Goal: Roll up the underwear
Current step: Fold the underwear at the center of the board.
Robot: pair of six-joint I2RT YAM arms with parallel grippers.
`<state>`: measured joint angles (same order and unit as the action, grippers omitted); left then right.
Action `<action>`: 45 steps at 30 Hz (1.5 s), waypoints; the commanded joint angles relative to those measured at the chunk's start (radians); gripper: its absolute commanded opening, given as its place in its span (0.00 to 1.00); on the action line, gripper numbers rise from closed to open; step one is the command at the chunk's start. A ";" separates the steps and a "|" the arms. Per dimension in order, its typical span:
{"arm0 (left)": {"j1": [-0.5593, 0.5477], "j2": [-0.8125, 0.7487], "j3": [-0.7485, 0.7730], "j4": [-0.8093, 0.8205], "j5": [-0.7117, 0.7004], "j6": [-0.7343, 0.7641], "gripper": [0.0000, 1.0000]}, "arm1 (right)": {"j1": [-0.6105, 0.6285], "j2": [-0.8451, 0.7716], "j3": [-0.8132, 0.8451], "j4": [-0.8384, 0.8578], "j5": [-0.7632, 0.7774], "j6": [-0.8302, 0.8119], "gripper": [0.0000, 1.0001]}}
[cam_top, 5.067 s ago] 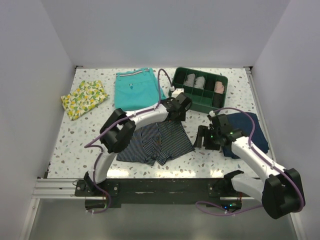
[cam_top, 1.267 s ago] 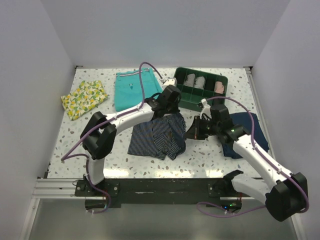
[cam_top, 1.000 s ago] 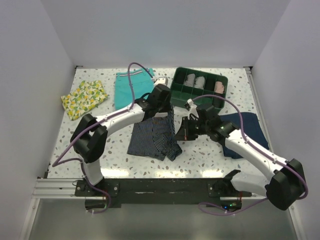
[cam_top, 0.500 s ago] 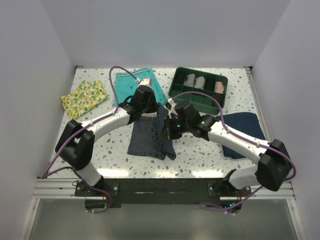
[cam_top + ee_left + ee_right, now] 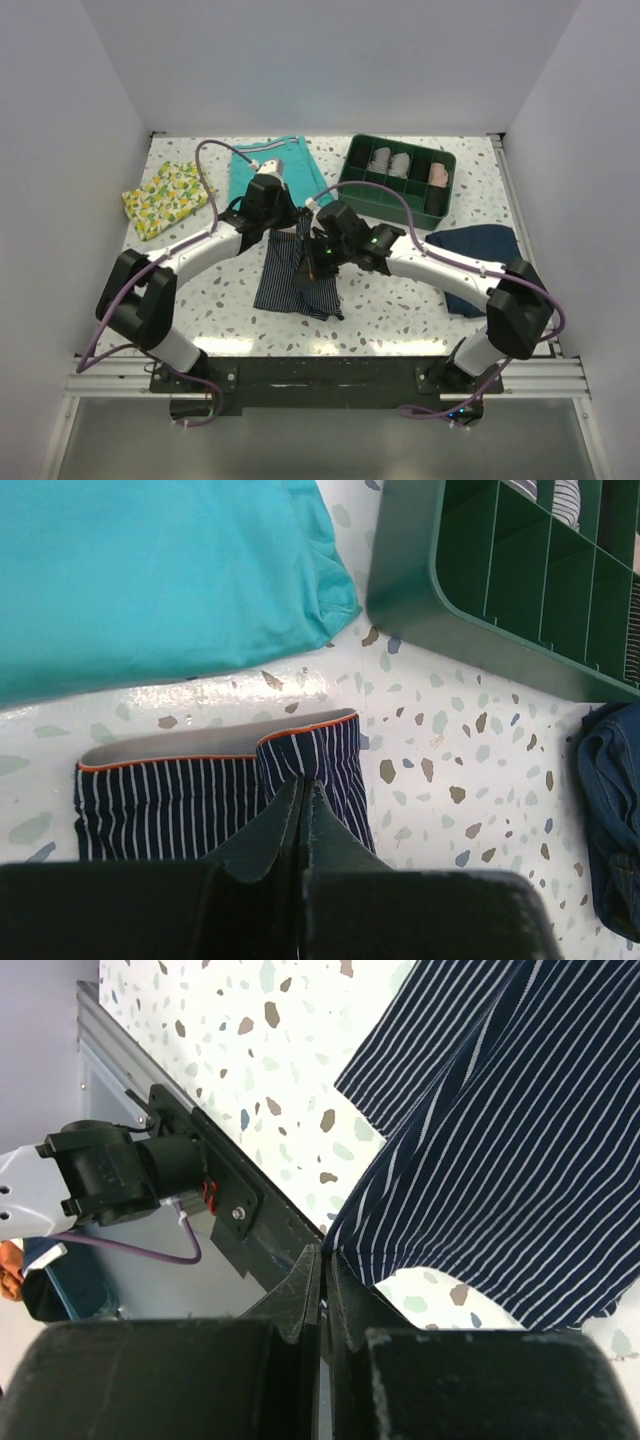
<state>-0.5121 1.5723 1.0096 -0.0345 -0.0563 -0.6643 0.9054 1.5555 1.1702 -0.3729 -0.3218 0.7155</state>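
The underwear [image 5: 290,285] is dark navy with thin pale stripes and an orange-edged waistband, and it lies partly doubled over on the speckled table. In the left wrist view the underwear [image 5: 180,805] shows its waistband, and my left gripper [image 5: 303,782] is shut on the folded-over waistband corner. From above, the left gripper [image 5: 282,228] sits at the garment's far edge. My right gripper [image 5: 312,258] is shut on a lower edge of the underwear [image 5: 500,1130], lifting it off the table; its tips [image 5: 322,1252] pinch the cloth.
Teal shorts [image 5: 268,165] lie at the back left, beside a yellow lemon-print cloth [image 5: 168,197]. A green divided tray [image 5: 392,205] with rolled items stands at the back right. A plain navy garment [image 5: 482,255] lies at the right. The metal rail [image 5: 250,1225] runs along the near edge.
Both grippers have moved left, carrying the underwear's right side over its left half. The garment is now narrower and doubled.
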 commanded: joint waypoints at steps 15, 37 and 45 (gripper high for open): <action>0.116 -0.083 -0.132 0.096 0.049 0.029 0.00 | 0.064 0.170 0.164 0.023 0.004 0.012 0.00; 0.198 0.037 -0.204 0.148 0.090 0.052 0.00 | 0.072 0.362 0.214 0.132 0.038 0.056 0.00; 0.210 0.008 -0.221 0.140 0.032 0.055 0.00 | 0.072 0.388 0.190 0.163 0.040 0.065 0.00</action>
<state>-0.3141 1.6104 0.8013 0.0662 0.0284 -0.6315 0.9707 1.9308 1.3502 -0.2615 -0.2985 0.7628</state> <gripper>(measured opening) 0.015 0.015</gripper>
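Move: Both hands hold the underwear's lifted right side. From the left hand, the left end of the waistband lies about 9 cm to the left, level, and 9 cm below; the turquoise shirt's middle is 15 cm ahead, 5 cm left, and the green organizer 12 cm ahead, 27 cm right. The underwear's near left corner is some 12 cm left of the right hand, 3 cm back and 9 cm below. Still pinching the lifted side, both hands carry it about 7 cm left while lowering it some 8 cm. ##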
